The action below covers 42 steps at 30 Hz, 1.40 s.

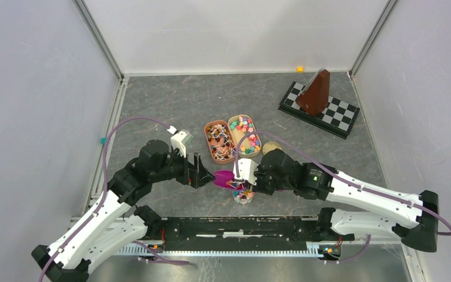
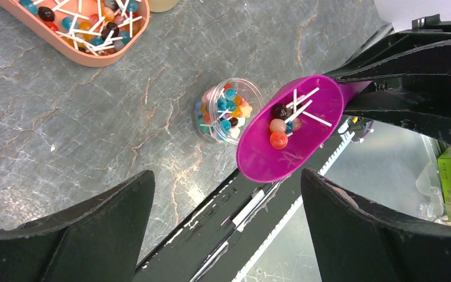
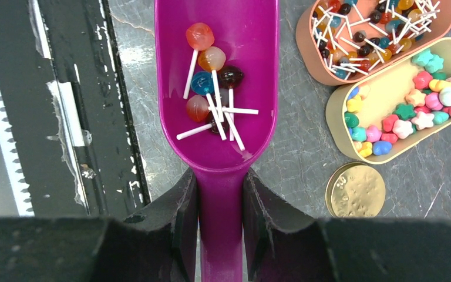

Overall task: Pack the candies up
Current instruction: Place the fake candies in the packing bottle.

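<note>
The candies (image 3: 414, 111), small star-like pieces in mixed bright colours, lie in a cream oval tray (image 3: 336, 120); more of them fill a small clear jar (image 2: 229, 110) near the table's front edge. My right gripper (image 3: 220, 179) is shut on the handle of a magenta scoop (image 3: 252, 35). The scoop carries several small lollipops (image 3: 207, 82) with white sticks and hangs tilted just beside and above the jar (image 1: 243, 198). My left gripper (image 2: 226, 235) stands wide open and empty, left of the scoop (image 1: 224, 178) and apart from it.
An orange-brown oval tray (image 1: 209, 143) of stick lollipops sits beside the cream tray (image 1: 254, 126). A gold lid (image 3: 355, 190) lies right of the scoop. A brown metronome (image 1: 316, 94) stands on a checkered board (image 1: 340, 117) at the back right. A black rail (image 1: 241, 226) runs along the near edge.
</note>
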{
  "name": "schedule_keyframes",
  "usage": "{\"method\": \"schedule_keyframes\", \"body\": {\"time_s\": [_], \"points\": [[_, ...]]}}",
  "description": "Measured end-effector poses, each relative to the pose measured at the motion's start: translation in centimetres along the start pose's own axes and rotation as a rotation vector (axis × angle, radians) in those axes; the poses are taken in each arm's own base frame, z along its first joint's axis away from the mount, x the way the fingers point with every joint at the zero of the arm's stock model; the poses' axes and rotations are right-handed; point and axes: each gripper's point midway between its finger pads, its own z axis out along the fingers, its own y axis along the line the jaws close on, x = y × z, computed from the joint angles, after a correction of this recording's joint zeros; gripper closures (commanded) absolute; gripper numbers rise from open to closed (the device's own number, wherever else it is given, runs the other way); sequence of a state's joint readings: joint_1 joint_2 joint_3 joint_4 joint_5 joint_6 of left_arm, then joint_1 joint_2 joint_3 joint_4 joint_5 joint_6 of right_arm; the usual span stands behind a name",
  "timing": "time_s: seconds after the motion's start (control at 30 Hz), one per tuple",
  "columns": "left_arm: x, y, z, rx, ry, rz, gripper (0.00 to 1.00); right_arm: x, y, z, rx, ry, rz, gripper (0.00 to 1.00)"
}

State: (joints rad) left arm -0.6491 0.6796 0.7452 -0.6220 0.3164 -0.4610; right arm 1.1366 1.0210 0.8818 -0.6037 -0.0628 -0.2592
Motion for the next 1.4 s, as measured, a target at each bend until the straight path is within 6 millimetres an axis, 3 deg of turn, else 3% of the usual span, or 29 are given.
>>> {"method": "schedule_keyframes", "body": {"time_s": [0.33, 0.73, 1.13, 1.4], "points": [[0.7, -0.1, 0.6, 0.028, 0.027, -0.004, 0.00, -2.0, 0.4, -1.5, -0.020, -0.073, -0.010, 1.00], [0.3, -0.9, 0.6, 0.065, 0.012, -0.002, 0.00, -5.3, 0.9, -5.3, -0.036, -0.265, -0.022, 1.00], [-0.4, -1.9, 0.4, 0.114, -0.014, -0.001, 0.00, -5.6, 1.3, -6.5, -0.043, -0.304, 0.013, 1.00], [-0.1, -1.1, 0.4, 0.071, -0.011, -0.010, 0.00, -4.2, 1.1, -6.1, -0.029, -0.225, 0.057, 1.00]]}}
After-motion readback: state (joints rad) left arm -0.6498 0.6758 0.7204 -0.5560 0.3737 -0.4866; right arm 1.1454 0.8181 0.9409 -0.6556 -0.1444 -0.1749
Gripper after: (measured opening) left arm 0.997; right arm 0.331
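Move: Left of the right hand by about 3 cm and some 12 cm below it stands the packing bottle, already part full; the hand holds the purple scoop, loaded with stick candies. From this hand the orange candy box lies about 19 cm ahead and 10 cm left, the cream candy box 21 cm ahead and 3 cm left, the gold lid 16 cm ahead and 7 cm right. From the left hand the bottle is 11 cm right, 2 cm back and 15 cm below. Lifting the loaded scoop about 8 cm up from just above the packing bottle, the right hand also eases 3 cm back towards its base and tips its left-pointing fingers up some 15 degrees, so the bowl comes nearer level. It pauses, then starts to sink by about a centimetre, keeping its grip on the handle; the open left hand barely shifts, beside the bowl's tip. ##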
